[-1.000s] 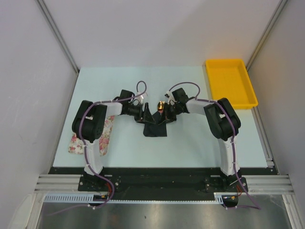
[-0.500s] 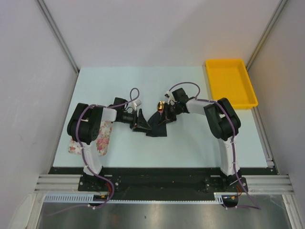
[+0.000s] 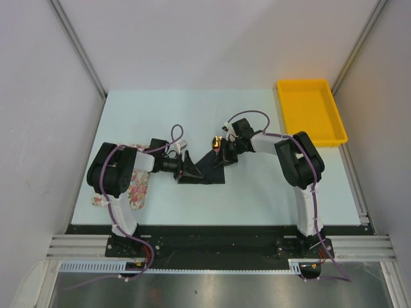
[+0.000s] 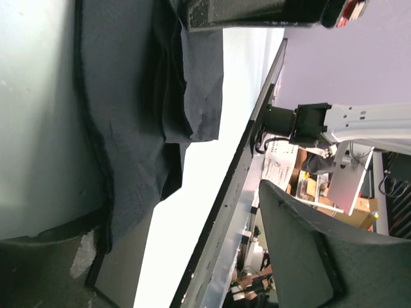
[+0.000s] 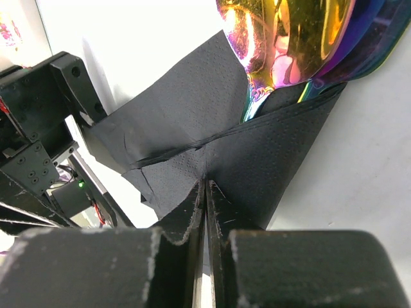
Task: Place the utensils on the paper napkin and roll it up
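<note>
The black paper napkin (image 3: 209,172) lies folded at mid-table, stretched out to the left. The utensils (image 3: 218,142) sit inside its fold; only their shiny gold, iridescent ends (image 5: 289,38) stick out at the top, and the handles are hidden. My right gripper (image 3: 224,156) is shut on the napkin's folded edge (image 5: 257,154), its fingertips (image 5: 207,186) pinching the paper just below the utensil ends. My left gripper (image 3: 183,168) is at the napkin's left corner with its jaws wide apart (image 4: 183,212). The napkin (image 4: 128,96) lies against one finger; nothing sits between the jaws.
A pink-and-white floral cloth mat (image 3: 135,185) lies under the left arm near the table's left side. A yellow tray (image 3: 311,110) stands at the back right corner. The table's black front edge (image 4: 231,192) runs well in front of the left gripper.
My left gripper has moved left and toward the front edge, and the napkin's left corner has spread out leftward with it. The right gripper has stayed shut on the napkin.
</note>
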Controlling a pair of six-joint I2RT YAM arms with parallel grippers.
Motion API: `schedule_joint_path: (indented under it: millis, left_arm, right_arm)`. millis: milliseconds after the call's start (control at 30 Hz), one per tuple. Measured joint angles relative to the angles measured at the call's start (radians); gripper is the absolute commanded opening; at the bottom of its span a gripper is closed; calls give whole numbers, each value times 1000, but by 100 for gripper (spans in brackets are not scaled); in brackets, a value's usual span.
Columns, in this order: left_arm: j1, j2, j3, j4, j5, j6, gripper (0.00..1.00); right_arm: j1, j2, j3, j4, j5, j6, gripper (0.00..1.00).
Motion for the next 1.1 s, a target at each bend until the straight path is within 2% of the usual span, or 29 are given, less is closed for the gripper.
schedule_joint_path:
  millis: [167,267,300,400,500,800,1100]
  left_arm:
    - [0,-1,0,70,-32,-57,65]
    - [0,-1,8,108,-55,-81,52]
    - [-1,-1,12,116,-59,-85,45]
    - [-8,-2,19,133,-67,-97,36]
    - [-27,-6,29,124,-80,-99,31]
    - [-109,-24,101,72,-128,-94,24]
    - [-174,38,179,-2,-208,-80,27]
  right_arm:
    - [0,0,0,0,0,0,7]
    - [0,0,0,0,0,0,7]
    - [0,0,0,0,0,0,7]
    - [0,0,0,0,0,0,7]
    - [0,0,0,0,0,0,7]
    - [1,0,0,0,0,0,7]
    - [1,0,0,0,0,0,8]
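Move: The napkin's loose left flap lies at the left fingers, its graspable edge about 2 cm ahead, level sideways and 2 cm below the left hand. The fold held by the right fingers is some 8 cm to the left hand's right and 3 cm ahead; the utensil heads lie about 10 cm ahead and 6 cm right. From the right hand, the loose flap is about 8 cm left and 1 cm back. The napkin's loose left flap is taken between the left fingers as the hand eases some 3 cm forward and closes from wide to about a quarter open. The left hand then carries it about 5 cm right, towards the right gripper, rising about 2 cm and sinking most of that again at the end. The right hand stays put, its fingers still shut on the fold. ##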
